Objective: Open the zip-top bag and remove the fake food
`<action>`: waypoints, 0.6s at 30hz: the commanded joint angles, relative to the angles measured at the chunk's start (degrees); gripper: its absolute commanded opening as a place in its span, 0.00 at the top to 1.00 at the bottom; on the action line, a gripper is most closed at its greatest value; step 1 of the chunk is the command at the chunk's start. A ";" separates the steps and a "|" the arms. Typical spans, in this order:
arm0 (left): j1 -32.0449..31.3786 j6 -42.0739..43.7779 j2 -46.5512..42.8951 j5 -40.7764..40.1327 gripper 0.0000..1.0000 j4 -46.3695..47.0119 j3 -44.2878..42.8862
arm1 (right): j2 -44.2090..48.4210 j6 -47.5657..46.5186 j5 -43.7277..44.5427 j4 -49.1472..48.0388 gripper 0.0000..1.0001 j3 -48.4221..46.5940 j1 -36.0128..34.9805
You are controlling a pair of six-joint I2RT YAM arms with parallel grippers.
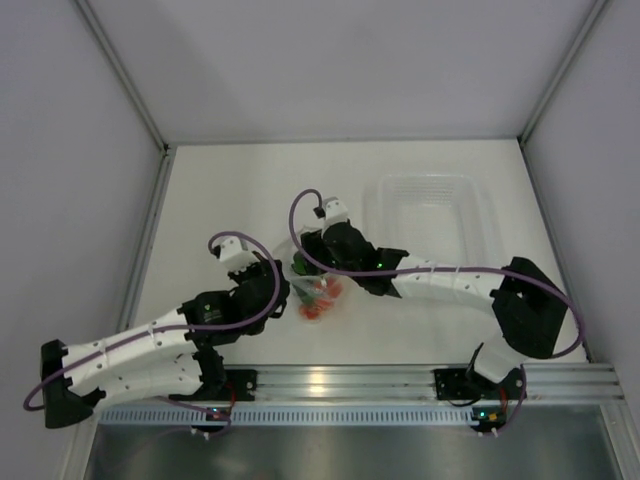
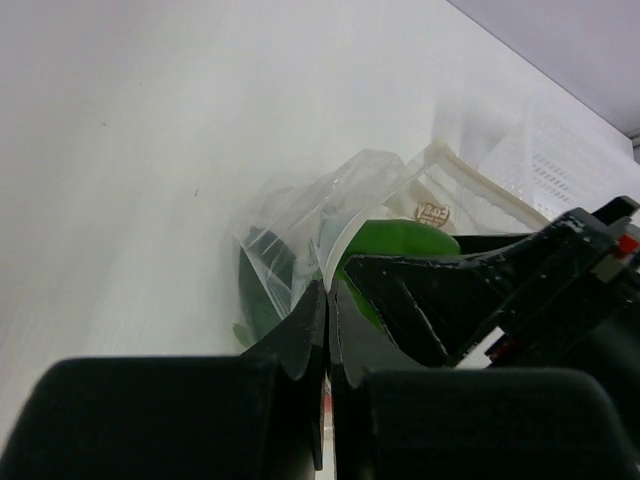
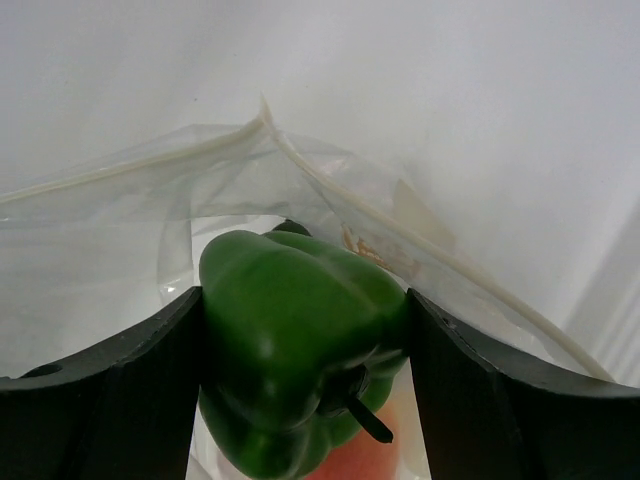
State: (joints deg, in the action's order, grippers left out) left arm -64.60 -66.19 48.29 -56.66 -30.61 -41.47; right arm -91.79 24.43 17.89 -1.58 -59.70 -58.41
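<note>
The zip-top bag lies crinkled in the middle of the table, its mouth open. My left gripper is shut on the bag's edge, pinching the clear plastic between its jaws. My right gripper reaches into the bag's mouth and is shut on the bright green pepper, one finger on each side of it. An orange-pink peach shows just beneath the pepper. Red and orange food shows through the bag in the top view. The avocado is not clearly visible.
A rigid clear plastic tray stands at the back right, also at the upper right of the left wrist view. White walls close in the table on the left, back and right. The aluminium rail runs along the near edge.
</note>
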 commanded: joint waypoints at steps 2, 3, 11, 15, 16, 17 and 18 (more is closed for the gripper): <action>0.26 0.54 0.22 -1.43 1.00 -0.15 -1.86 | 6.08 -3.59 -1.63 5.27 0.67 -1.65 -1.18; 0.26 0.54 0.40 -1.43 1.00 -0.06 -1.86 | 6.79 -4.03 -2.50 5.28 0.67 -1.38 -1.18; 0.26 0.89 2.24 0.50 1.00 0.02 -2.82 | 11.45 -5.80 -9.45 2.02 0.67 -0.15 -1.18; 0.26 2.03 3.47 1.47 1.00 -0.06 -3.79 | 11.89 -6.14 -10.24 0.61 0.69 -1.55 -1.18; 0.26 2.38 3.47 1.64 1.00 -0.15 -3.96 | 11.98 -6.58 -9.90 1.05 0.69 -2.08 -1.18; 0.26 2.56 3.47 1.64 1.00 -0.15 -4.05 | 12.42 -6.84 -9.54 1.41 0.69 -2.52 -1.18; 0.26 2.73 3.39 1.64 1.00 -0.15 -4.05 | 12.77 -7.28 -9.37 1.41 0.69 -3.13 -1.18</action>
State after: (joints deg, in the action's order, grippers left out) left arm -64.55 -64.95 51.68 -54.89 -30.74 -43.24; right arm -81.87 19.00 9.10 2.22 -59.68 -58.59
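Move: The right hand already grips the green pepper in the bag's mouth. The white tray where the food may go lies some 28 cm to its right, about 4 cm farther out and 12 cm lower. Still in the bag, the tomato is about 6 cm back, 5 cm right and 9 cm below the right hand, the strawberries 11 cm back, 1 cm right and 11 cm below. From the left hand the pepper is roughly 4 cm ahead, 5 cm right and 5 cm lower. Keeping the green pepper pinched between its pads, the right hand draws it up about 6 cm and some 3 cm back, away from the tomato and strawberries below, turning about 10 degrees counter-clockwise and slowing to a near stop. The left fingers stay shut on the bag's rim, drifting about 1 cm right. ##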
